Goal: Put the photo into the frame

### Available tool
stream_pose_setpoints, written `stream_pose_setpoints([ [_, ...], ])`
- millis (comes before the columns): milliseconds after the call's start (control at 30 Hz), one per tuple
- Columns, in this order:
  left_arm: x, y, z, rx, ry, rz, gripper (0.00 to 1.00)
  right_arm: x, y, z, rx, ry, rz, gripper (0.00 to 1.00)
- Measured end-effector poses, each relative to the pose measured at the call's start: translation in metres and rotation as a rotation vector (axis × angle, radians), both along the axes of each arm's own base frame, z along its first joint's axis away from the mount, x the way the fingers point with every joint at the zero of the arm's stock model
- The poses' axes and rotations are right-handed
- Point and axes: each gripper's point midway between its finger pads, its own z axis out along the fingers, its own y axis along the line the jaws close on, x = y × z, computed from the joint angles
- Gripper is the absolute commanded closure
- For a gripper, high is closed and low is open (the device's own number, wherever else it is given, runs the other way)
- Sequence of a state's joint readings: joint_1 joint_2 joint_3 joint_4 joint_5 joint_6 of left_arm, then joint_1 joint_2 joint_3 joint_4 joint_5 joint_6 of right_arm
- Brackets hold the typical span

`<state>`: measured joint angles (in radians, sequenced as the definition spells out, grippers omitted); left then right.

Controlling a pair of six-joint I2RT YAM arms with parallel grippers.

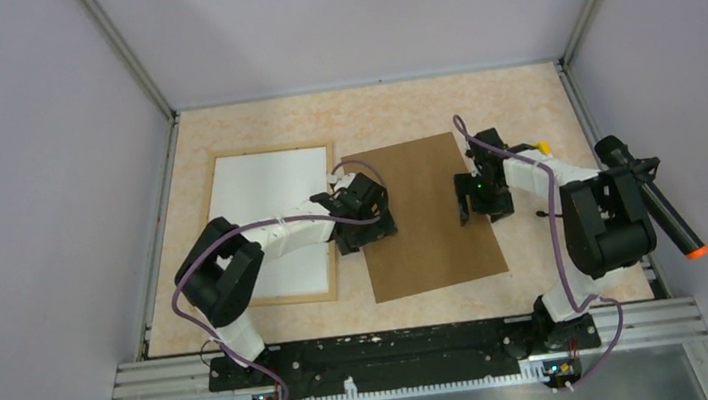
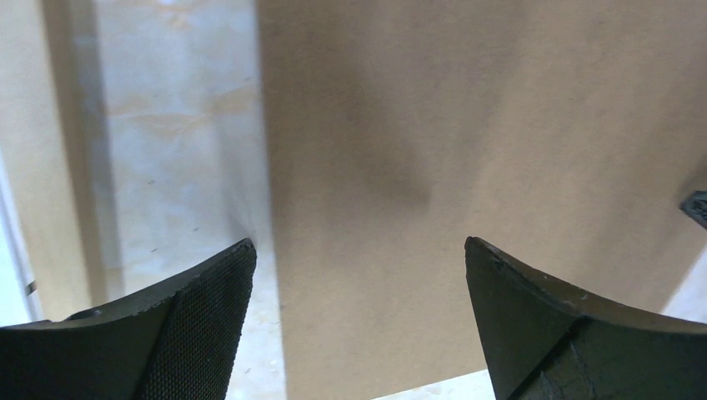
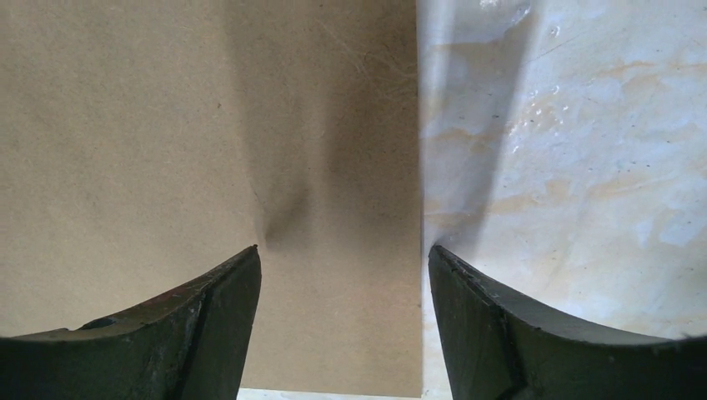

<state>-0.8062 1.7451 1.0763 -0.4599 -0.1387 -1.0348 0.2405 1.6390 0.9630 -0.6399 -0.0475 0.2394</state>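
Note:
The frame [image 1: 269, 152], light wood, lies flat at the table's left with a white sheet [image 1: 264, 200] filling it. The photo is out of view; no printed face shows. A plain brown board [image 1: 430, 242] lies in the middle. My left gripper [image 1: 363, 221] hangs open over the board's left edge, next to the frame. From the left wrist, the left gripper [image 2: 358, 250] straddles that edge of the board [image 2: 467, 125]. My right gripper [image 1: 479, 201] is open over the board's right edge. In its wrist view, the right gripper [image 3: 343, 254] has board [image 3: 167, 125] and bare table between its fingers.
The marbled beige tabletop [image 1: 370, 113] is walled by grey panels on three sides. A black cylinder with an orange tip [image 1: 669, 214] sticks out beside the right arm. A small yellow item [image 1: 543, 147] peeks out behind the right wrist. A metal rail [image 1: 398, 356] runs along the front.

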Motion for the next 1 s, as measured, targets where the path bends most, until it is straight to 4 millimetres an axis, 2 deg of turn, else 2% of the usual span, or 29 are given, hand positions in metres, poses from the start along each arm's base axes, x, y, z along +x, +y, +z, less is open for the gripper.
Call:
stream_pose_setpoints([
  [133, 0.002, -0.016, 0.004, -0.076, -0.006, -0.045, 0.02, 0.002, 0.005, 0.0, 0.013, -0.011, 0.011, 0.37],
  [467, -0.002, -0.018, 0.011, -0.165, 0.072, -0.183, 0.02, 0.002, 0.002, 0.0, 0.022, -0.08, -0.001, 0.46],
  [633, -0.016, -0.019, 0.016, -0.196, 0.129, -0.218, 0.02, 0.003, 0.004, 0.002, 0.059, -0.142, -0.027, 0.47],
  [733, -0.018, -0.043, 0.046, -0.323, 0.092, -0.267, 0.01, -0.002, 0.037, 0.005, 0.23, -0.143, -0.009, 0.47],
  [800, -0.017, -0.056, 0.078, -0.405, 0.03, -0.301, 0.01, -0.007, 0.054, 0.007, 0.318, -0.135, 0.002, 0.47],
  [900, -0.017, -0.067, 0.127, -0.508, -0.073, -0.342, 0.01, -0.014, 0.066, 0.008, 0.399, -0.123, -0.002, 0.47],
  [1000, -0.016, -0.069, 0.157, -0.555, -0.146, -0.373, 0.01, -0.018, 0.072, 0.009, 0.437, -0.115, -0.008, 0.46],
])
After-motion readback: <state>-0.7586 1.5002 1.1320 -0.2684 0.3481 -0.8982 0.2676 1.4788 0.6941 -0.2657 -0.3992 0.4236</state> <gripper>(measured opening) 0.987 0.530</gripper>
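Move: The brown board lies flat just under both hands, its middle about 12 cm left of and level with the right hand. The right hand straddles the board's right edge. The yellow box is some 14 cm right and 12 cm ahead of the right hand. From the left hand, which straddles the left edge, the board's middle is roughly 10 cm right and 2 cm ahead, and the frame's middle about 21 cm left and 4 cm ahead. Keep the right gripper low with its right finger on the board's right edge and narrow its fingers, while the left gripper edges right and turns slightly clockwise. Then lift the left gripper clear, about 15 cm, veering right, and push the board's edge some 7 cm left towards the frame, tilting the right fingertips leftward. ##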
